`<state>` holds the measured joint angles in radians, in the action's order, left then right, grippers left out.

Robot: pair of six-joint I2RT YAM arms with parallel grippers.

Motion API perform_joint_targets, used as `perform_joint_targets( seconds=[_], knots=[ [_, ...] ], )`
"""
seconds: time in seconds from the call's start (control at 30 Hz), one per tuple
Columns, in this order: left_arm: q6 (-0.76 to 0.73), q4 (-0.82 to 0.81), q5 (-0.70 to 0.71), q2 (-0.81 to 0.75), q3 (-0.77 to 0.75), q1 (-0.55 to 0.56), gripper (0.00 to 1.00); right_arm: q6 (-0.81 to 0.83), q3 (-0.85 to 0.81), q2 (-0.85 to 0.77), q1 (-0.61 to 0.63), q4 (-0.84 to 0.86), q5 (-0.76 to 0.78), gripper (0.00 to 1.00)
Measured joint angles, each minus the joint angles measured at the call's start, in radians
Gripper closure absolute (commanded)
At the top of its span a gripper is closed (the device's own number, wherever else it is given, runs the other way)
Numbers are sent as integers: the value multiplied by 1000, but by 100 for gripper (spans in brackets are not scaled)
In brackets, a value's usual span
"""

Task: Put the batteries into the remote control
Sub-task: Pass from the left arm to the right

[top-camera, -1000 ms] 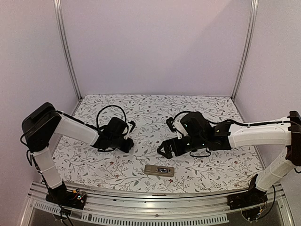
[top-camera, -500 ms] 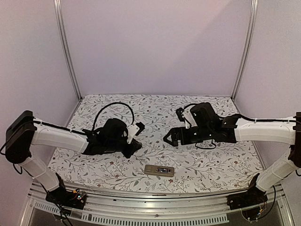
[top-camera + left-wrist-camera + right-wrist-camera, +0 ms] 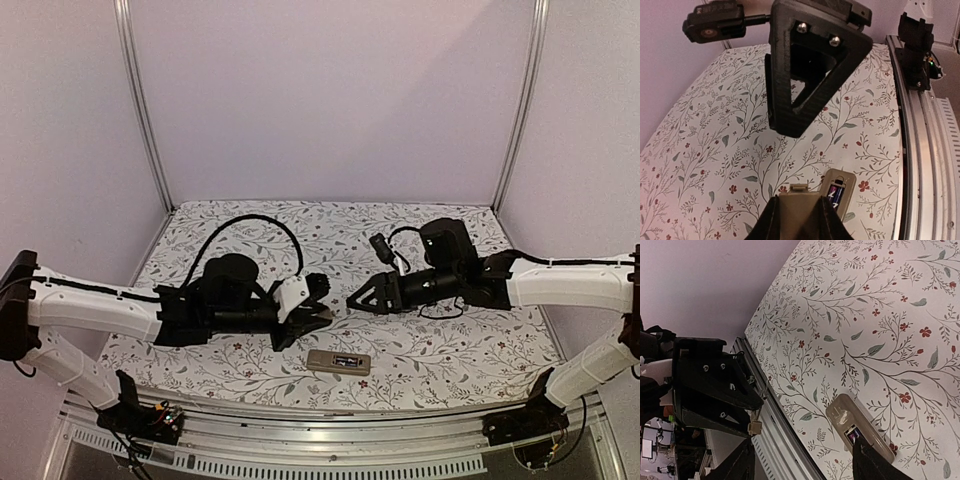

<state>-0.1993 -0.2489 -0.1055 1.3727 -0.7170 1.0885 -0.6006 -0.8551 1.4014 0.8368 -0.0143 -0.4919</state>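
Observation:
The remote control (image 3: 338, 362) lies tan back up near the table's front edge. Its dark recess holds the batteries (image 3: 835, 193), bluish-black with white marks, also visible in the right wrist view (image 3: 853, 432). My left gripper (image 3: 318, 318) hovers just left of and above the remote, shut on the small tan cover panel (image 3: 799, 207). The panel's tab points toward the remote. My right gripper (image 3: 358, 299) hangs open further back, above the remote, with nothing between its fingers (image 3: 742, 465). The remote (image 3: 860, 432) lies below its right finger.
A floral cloth (image 3: 420, 350) covers the table. An aluminium rail (image 3: 330, 412) runs along the front edge close to the remote. Plain walls with metal corner posts (image 3: 140, 110) enclose the back and sides.
My left arm has stretched right toward the remote, carrying the cover panel. My right gripper has drawn back and up, and its jaws have narrowed somewhat.

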Motion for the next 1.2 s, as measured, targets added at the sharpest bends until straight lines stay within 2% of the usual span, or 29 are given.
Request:
perform_joint_targets(
  seconds=[0.27, 0.73, 1.2],
  knots=[
    [-39, 0, 1, 8, 0, 12, 83, -31, -8, 64, 72, 84, -95, 43],
    [-60, -1, 5, 10, 0, 24, 83, -69, -36, 147, 74, 145, -135, 67],
    [-66, -2, 17, 21, 5, 26, 83, -127, -39, 172, 80, 167, -166, 84]
  ],
)
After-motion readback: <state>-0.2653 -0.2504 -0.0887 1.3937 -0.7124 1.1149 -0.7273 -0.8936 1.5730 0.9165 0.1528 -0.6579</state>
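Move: The left hand already holds the battery cover in its closed fingers, and the right gripper it is offered to waits about 9 cm to its right and 3 cm farther out, level with it. From the right hand the cover lies some 7 cm to the left, 3 cm back and about 1 cm lower. The remote lies on the table, roughly 6 cm to the right of the left hand, neither ahead nor back, and 16 cm below. The right fingers come around the free end of the cover and close on it, seeming to pinch it, while the left fingers keep their grip and that hand stays nearly in place. The right hand gets there by going left about 5 cm and back some 3 cm, quickly at first, then easing in as its fingers close from about two-thirds open to nearly shut; its wrist turns about 10 degrees counter-clockwise. ##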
